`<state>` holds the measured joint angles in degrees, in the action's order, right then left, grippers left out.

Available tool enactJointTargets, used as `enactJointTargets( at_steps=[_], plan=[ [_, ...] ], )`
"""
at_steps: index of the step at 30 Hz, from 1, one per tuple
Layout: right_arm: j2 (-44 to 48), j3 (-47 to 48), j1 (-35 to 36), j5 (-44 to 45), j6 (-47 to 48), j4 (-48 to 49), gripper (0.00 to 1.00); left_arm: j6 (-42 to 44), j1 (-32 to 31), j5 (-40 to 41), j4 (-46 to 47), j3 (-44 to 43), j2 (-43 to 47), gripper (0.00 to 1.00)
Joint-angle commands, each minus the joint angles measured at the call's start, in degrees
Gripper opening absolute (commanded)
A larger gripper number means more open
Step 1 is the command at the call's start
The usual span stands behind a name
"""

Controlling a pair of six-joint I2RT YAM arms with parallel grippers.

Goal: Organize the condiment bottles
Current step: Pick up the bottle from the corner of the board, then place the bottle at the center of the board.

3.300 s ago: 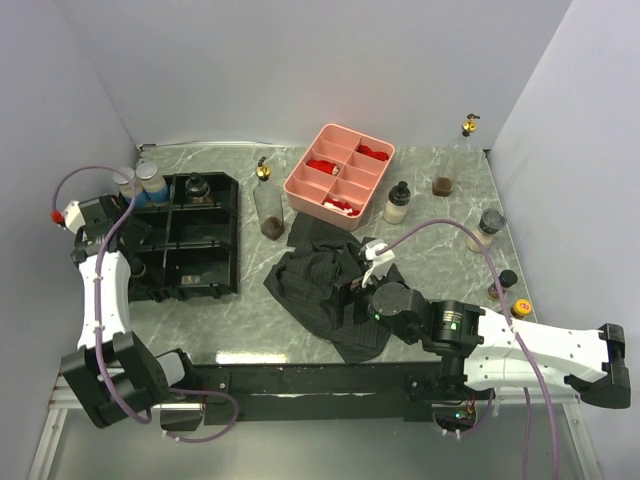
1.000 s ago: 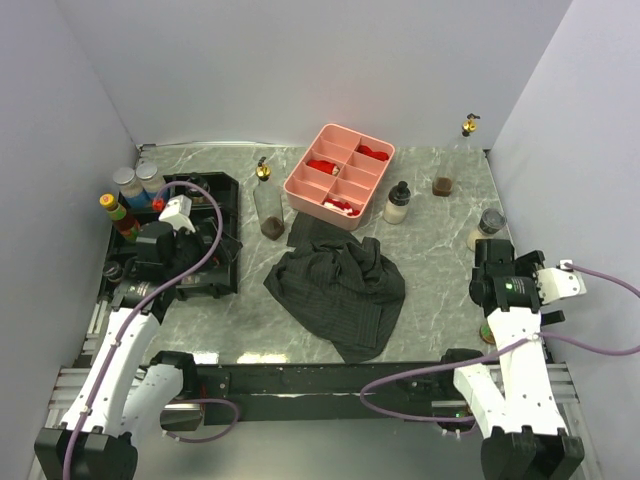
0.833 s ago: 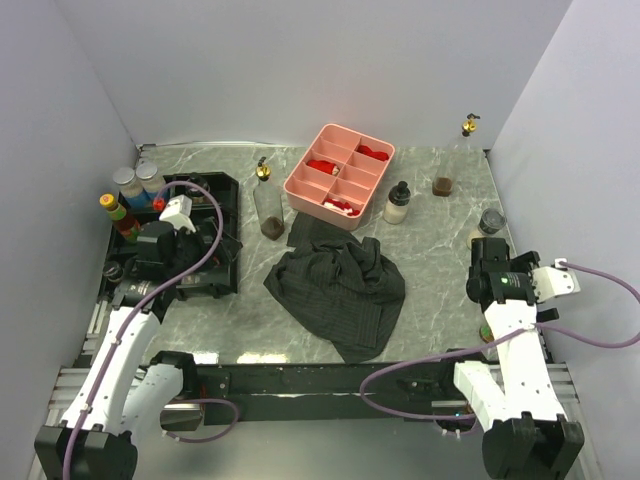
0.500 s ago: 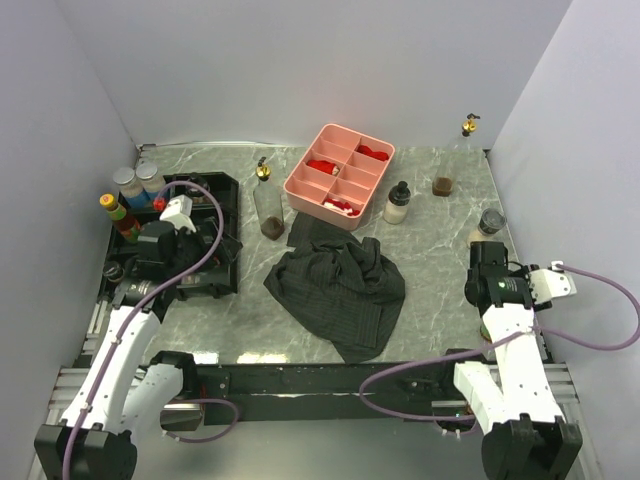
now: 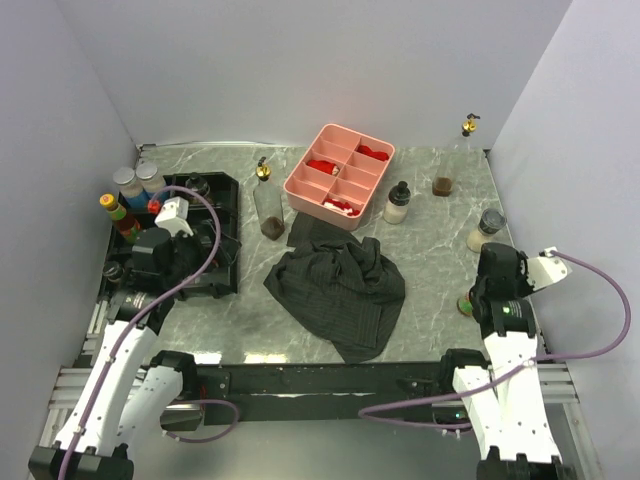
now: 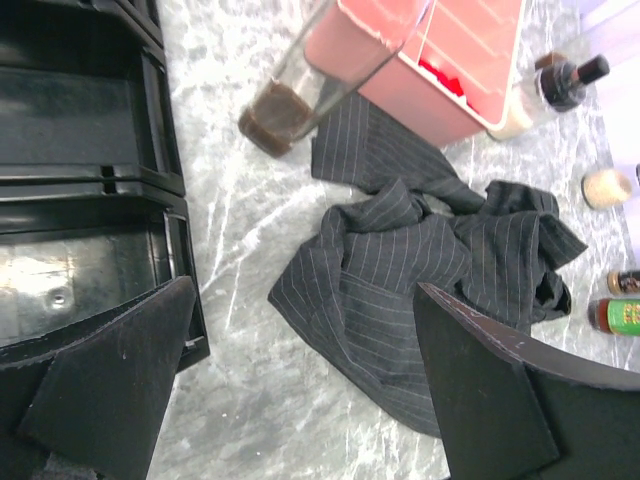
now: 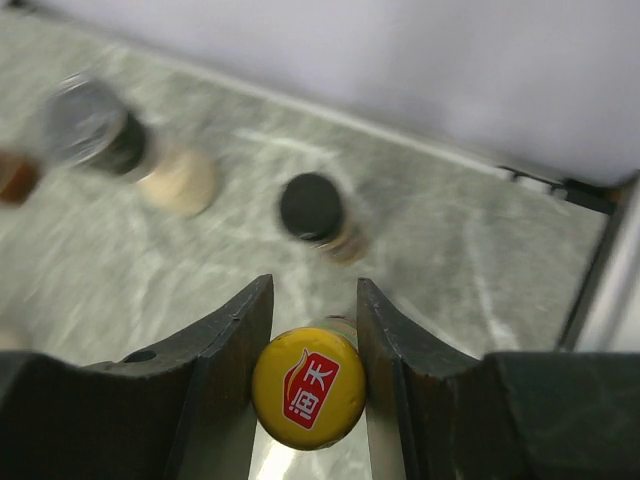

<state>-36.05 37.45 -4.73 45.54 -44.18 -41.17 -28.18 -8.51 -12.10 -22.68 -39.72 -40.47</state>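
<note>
My right gripper (image 7: 313, 295) is shut on a yellow-capped bottle (image 7: 308, 388), whose green label shows at the table's right edge in the top view (image 5: 466, 305). My left gripper (image 6: 305, 290) is open and empty, between the black tray (image 6: 90, 110) and a dark cloth (image 6: 420, 260). A tall gold-capped bottle (image 5: 266, 205) with brown sauce stands mid-table. A black-capped bottle (image 5: 397, 203), a small brown jar (image 5: 442, 185) and a grey-capped jar (image 5: 487, 225) stand at the right. Grey-capped jars (image 5: 135, 178) and a red-and-yellow-capped bottle (image 5: 112, 206) stand left of the tray.
A pink divided tray (image 5: 340, 176) with red pieces stands at the back centre. The striped dark cloth (image 5: 338, 285) lies crumpled in the middle. A gold-capped bottle (image 5: 467, 127) stands in the far right corner. A black-capped bottle (image 7: 312, 207) stands just beyond my right gripper. Walls enclose three sides.
My right arm has turned and moved slightly nearer and left, and the green-labelled bottle now shows beside it. My left arm has shifted slightly nearer. The other bottles have not moved.
</note>
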Motion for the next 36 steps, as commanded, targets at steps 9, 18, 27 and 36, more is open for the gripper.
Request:
enactJointTargets(
  at_steps=[9,18,27,36],
  plan=[
    [4.5,10.6,9.5,-31.2,11.9,12.6,0.0,-1.4,-0.2,10.7,-1.3,-0.9,8.1,0.96],
    [-3.6,15.3,39.3,-28.3,8.1,15.8,0.0,-1.7,0.0,15.1,-2.5,-1.3,11.6,0.96],
    [-22.2,23.4,72.2,-20.5,18.5,31.7,0.0,-2.4,1.0,19.5,-3.5,-1.6,13.8,0.96],
    [-36.2,23.3,81.1,-22.5,30.2,51.4,0.0,-3.4,1.0,22.2,-4.6,-1.6,14.2,0.96]
  ],
)
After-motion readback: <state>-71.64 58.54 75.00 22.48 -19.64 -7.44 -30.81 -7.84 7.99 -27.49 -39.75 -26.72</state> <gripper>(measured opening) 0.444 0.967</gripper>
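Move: The right hand already holds the yellow-capped bottle; the bare table beside the cloth's left edge lies about 55 cm left, level ahead, and 15 cm below. The dark cloth's middle is some 35 cm left and 5 cm ahead, the black tray's about 72 cm left and 21 cm ahead. From the open left hand, that bare spot is roughly 9 cm back, 7 cm right and 19 cm below. Right hand swings its bottle some 50 cm left across the cloth, turning counter-clockwise; left hand shifts left, rising. ##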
